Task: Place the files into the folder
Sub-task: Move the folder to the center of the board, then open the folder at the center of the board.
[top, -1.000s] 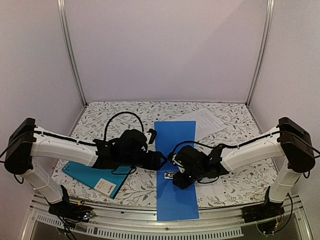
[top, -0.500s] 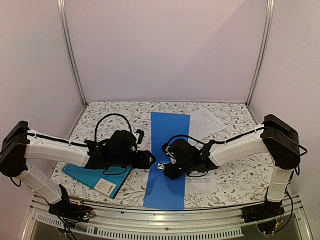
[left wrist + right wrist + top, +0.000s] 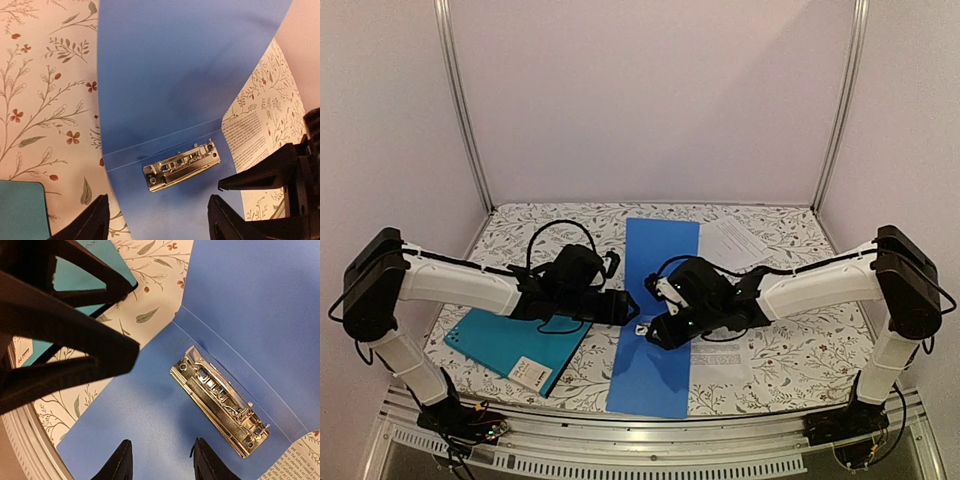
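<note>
A blue folder lies open along the middle of the table, its metal clip on the spine fold. My left gripper hovers open just above the clip, with nothing between its fingers. My right gripper faces it from the other side of the clip, also open and empty. The teal folder with a white label lies shut at the front left. One printed sheet of the files lies at the back right. Another sheet shows at the blue folder's right edge.
The table has a floral cloth. Metal frame posts and pale walls enclose it. The two arms almost meet over the blue folder, and black cables loop above the left wrist.
The blue folder's near end has slid left, so it lies slanted. Both grippers have shifted slightly toward the back and stay over the clip. The left arm has uncovered more of the teal folder.
</note>
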Action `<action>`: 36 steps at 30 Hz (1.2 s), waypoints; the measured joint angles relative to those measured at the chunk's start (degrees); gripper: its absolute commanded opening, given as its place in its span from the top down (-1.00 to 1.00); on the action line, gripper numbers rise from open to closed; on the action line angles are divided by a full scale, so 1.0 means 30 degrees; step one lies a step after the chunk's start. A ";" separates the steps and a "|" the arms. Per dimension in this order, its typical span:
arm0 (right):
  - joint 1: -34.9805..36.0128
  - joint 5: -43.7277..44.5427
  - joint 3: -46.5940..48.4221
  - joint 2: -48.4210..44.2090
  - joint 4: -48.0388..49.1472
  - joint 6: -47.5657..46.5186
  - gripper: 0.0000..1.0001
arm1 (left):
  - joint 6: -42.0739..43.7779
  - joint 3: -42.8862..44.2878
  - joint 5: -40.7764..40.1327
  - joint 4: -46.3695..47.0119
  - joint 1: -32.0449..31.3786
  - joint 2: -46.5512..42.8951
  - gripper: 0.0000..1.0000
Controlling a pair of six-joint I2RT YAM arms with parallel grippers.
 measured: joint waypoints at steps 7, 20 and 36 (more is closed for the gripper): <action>-0.1078 -0.0393 -0.0051 -0.1129 -0.0073 -0.0328 0.17 | 0.0335 0.1260 0.1566 0.0007 0.0000 0.1668 -0.24; -0.2324 -0.0517 -0.0750 -0.1115 -0.0641 -0.0342 0.20 | 0.0809 0.2681 0.2426 -0.1304 0.0058 0.3410 0.10; -0.2324 -0.0954 -0.1843 -0.0364 -0.0117 -0.0240 0.24 | 0.0867 0.3009 0.2790 -0.1698 0.0291 0.4408 0.30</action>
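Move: The blue folder's metal clip lies about 7 cm to the right of the left hand, level with it and some 6 cm below. From the right hand the clip is around 3 cm ahead, neither left nor right, and 4 cm below. The teal folder's middle is about 19 cm to the left of the left hand and 2 cm back; the near printed sheet is some 11 cm to the right of the right hand and 1 cm back. Both hands close in on the folder's metal clip from its two ends, though a touch can't be made out. The left shifts about 3 cm right, then sinks some 5 cm to the clip's left end, tipping slightly down as its fingers close about halfway. The right lifts and swings forward and right, then lowers to the right end, 5 cm right of its start, its gap unchanged. ##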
